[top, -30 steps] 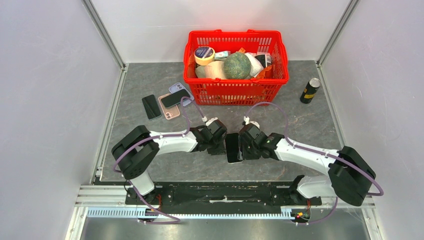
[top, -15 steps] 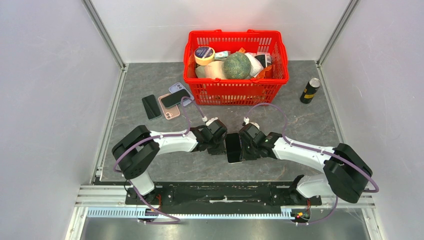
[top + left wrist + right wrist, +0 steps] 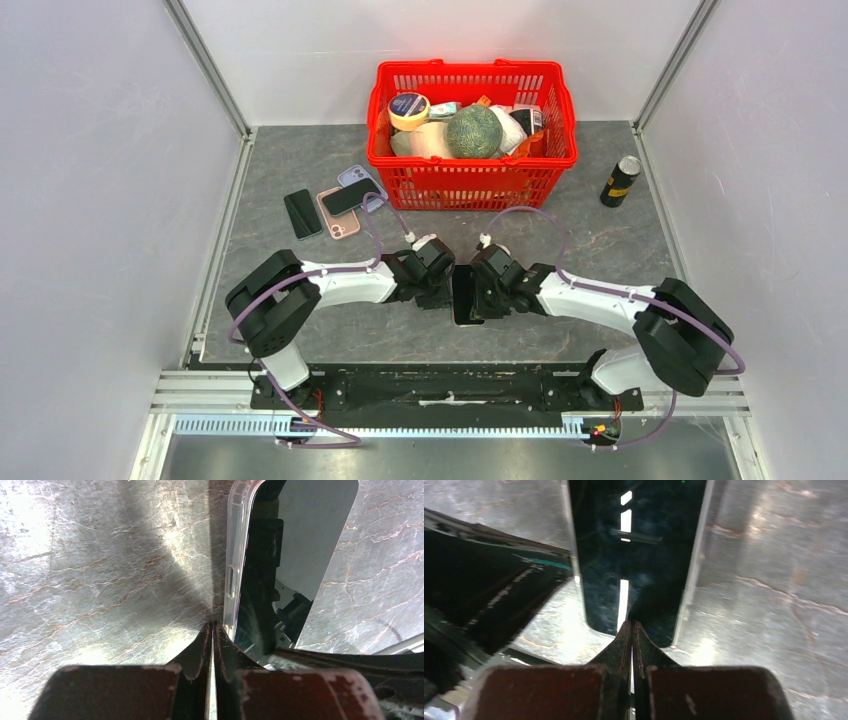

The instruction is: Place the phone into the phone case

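Observation:
A black phone (image 3: 462, 300) lies screen up on the table between my two grippers, inside a clear phone case (image 3: 233, 555) whose rim shows along its long edges. In the right wrist view the dark screen (image 3: 644, 555) sits between the clear rims of the case (image 3: 696, 555). My left gripper (image 3: 446, 290) is shut on nothing, and its tips (image 3: 213, 626) rest at the case's left edge. My right gripper (image 3: 481, 294) is also shut on nothing, with its tips (image 3: 631, 625) over the near end of the screen. Whether they press on the glass I cannot tell.
A red basket (image 3: 470, 185) full of groceries stands at the back. A black and yellow can (image 3: 620, 180) stands to its right. Several other phones and cases, black (image 3: 303, 213), pink (image 3: 338, 222) and lilac (image 3: 358, 177), lie at the back left.
My right gripper has gone from half open to shut and slid left onto the phone's right side. The left gripper and the phone have stayed put.

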Tool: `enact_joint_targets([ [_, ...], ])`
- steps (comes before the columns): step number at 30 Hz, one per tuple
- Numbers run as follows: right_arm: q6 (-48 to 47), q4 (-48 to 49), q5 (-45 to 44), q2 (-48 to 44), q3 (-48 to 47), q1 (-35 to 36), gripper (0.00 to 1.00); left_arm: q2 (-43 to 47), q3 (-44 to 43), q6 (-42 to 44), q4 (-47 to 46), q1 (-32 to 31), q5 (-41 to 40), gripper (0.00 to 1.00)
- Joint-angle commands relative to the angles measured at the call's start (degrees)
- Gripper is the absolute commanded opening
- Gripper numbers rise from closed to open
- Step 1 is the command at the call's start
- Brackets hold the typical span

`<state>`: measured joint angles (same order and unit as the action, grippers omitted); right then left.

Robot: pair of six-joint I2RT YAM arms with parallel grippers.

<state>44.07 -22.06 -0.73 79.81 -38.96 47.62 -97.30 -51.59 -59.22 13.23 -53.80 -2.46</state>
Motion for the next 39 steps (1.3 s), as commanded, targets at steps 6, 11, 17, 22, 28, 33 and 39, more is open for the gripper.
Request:
enact_joint_targets([
  [6, 1.0, 0.0, -3.3, 1.2, 1.3, 1.1, 0.0, -1.4, -1.9, -0.9, -1.1, -0.4, -0.7, 0.08],
  [11, -0.5, -4.8, -5.2, -7.4, -1.3, -0.5, 0.21, -1.1, -3.4, 0.4, 1.8, 0.8, -3.3, 0.11],
  [17, -1.6, -4.1, -2.7, -11.8, 0.1, -6.0, 0.59, -2.5, -6.1, 2.6, 4.1, 3.5, -4.3, 0.11],
  [22, -0.5, 0.7, 2.1, -8.8, 1.7, -7.4, 0.68, -2.9, -6.4, 3.5, 4.3, 5.6, -4.0, 0.11],
  [28, 0.0, 4.1, 3.3, -5.1, 1.9, -7.4, 0.72, -2.9, -5.9, 4.4, 4.1, 7.8, -3.1, 0.11],
  [33, 1.3, 7.3, 5.1, -2.7, 3.1, -6.8, 0.74, -4.2, -6.7, 5.3, 4.3, 8.9, -2.3, 0.11],
  [39, 4.4, 9.7, 3.5, -0.8, 2.3, -1.1, 0.76, -7.3, -10.2, 6.8, 5.2, 9.6, -1.2, 0.11],
])
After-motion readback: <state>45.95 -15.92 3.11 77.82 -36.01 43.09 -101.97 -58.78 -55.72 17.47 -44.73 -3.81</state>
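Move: The left fingertips stand at the left long edge of the clear phone case with the phone in it, whose middle lies about 5 cm to their right, 1 cm ahead and 1 cm lower. A spare black phone lies some 26 cm ahead and 25 cm left of this hand; the red basket's middle is about 35 cm ahead, 6 cm right and 5 cm higher. From the right hand, over the near end, the phone and case centre some 6 cm ahead, 1 cm left and 1 cm below. Leftward first, about 2 cm with shut fingers over the phone's near end, pressing down on it, the right hand then lifts off, swings right and forward, opens wide, and sinks back so its fingers straddle the near end. The left hand, fingers still shut, leaves the case's side and travels some 6 cm forward and slightly left, low over the table, towards the far left corner. ##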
